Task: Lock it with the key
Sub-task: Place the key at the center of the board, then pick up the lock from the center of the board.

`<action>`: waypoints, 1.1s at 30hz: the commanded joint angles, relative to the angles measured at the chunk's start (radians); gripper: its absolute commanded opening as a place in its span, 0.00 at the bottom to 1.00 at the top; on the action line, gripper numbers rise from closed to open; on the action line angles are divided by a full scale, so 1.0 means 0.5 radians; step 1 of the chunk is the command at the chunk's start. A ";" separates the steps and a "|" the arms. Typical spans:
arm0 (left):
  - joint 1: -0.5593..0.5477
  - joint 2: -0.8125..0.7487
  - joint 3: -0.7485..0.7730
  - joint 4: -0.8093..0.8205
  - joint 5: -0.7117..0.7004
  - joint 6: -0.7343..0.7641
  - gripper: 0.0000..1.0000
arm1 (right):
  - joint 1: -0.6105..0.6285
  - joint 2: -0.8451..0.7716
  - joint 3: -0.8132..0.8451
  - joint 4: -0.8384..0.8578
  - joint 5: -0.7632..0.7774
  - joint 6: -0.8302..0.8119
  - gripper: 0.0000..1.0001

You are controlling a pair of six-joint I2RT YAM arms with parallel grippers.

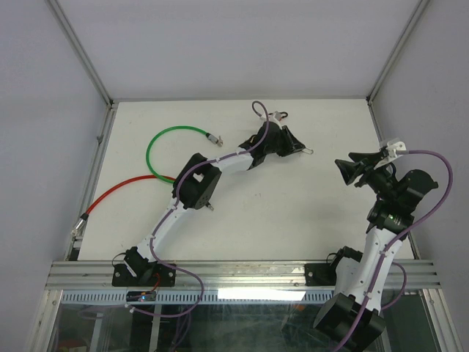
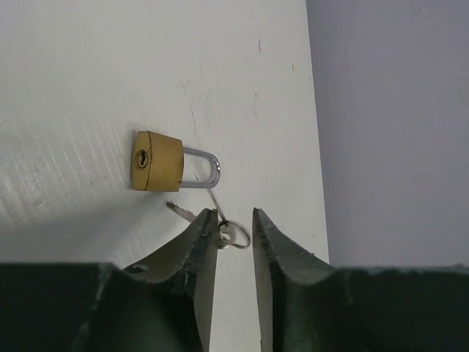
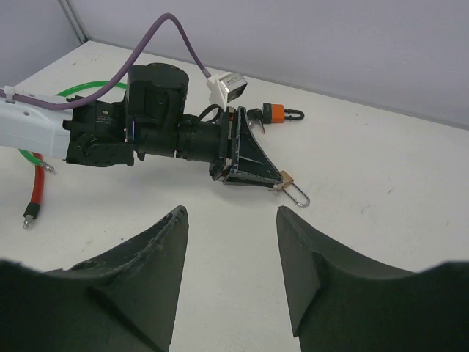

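A brass padlock [image 2: 157, 161] lies on its side on the white table, keyhole facing the left wrist camera and its steel shackle [image 2: 206, 167] pointing toward the wall. A small key [image 2: 180, 211] on a ring [image 2: 236, 235] lies just in front of it. My left gripper [image 2: 234, 213] stands open by a narrow gap, the ring between the fingertips and resting against the left finger [image 2: 205, 231]. In the top view that gripper [image 1: 299, 147] is at the table's far middle, with the padlock [image 1: 308, 152] at its tips. My right gripper [image 3: 231, 211] hovers open and empty, well short of the padlock [image 3: 287, 178].
A green cable [image 1: 165, 139] loops at the far left, and a red cable [image 1: 117, 192] runs to the left edge. A small orange-and-black padlock [image 3: 275, 112] lies behind the left wrist. The grey back wall [image 2: 388, 110] stands close beyond the padlock.
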 commanded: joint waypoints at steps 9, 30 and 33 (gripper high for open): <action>-0.053 -0.330 -0.010 -0.059 -0.217 0.614 0.49 | -0.021 -0.013 0.010 0.090 -0.027 0.018 0.54; 0.371 -1.124 -0.741 -0.045 0.228 1.907 0.99 | -0.020 -0.028 -0.014 0.098 -0.027 0.018 0.54; 0.494 -1.025 -0.609 -0.125 0.370 1.768 0.99 | -0.019 -0.027 -0.014 0.100 -0.027 0.018 0.54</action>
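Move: The left hand, fingers only a little apart, has the key at their tips; its resting spot on the board lies about 4 cm below, some 1 cm back and 1 cm right. The small padlock is 2 cm ahead, 2 cm right; the orange padlock 14 cm ahead, 10 cm left; the big brass padlock, hidden by the arm, 4 cm ahead, 17 cm left. From the right hand that spot is about 18 cm ahead, 8 cm left, 25 cm down. Low beside the small padlock's shackle, the left hand lets go of the key, its fingers parting steadily until wide open, while it dips about 1 cm and hardly travels otherwise. Then it climbs away from key and small padlock, up and to the left, some 15 cm each way, easing a few centimetres forward at the end, and rolls about 50 degrees around the line of its fingers (clockwise seen from behind the hand). ##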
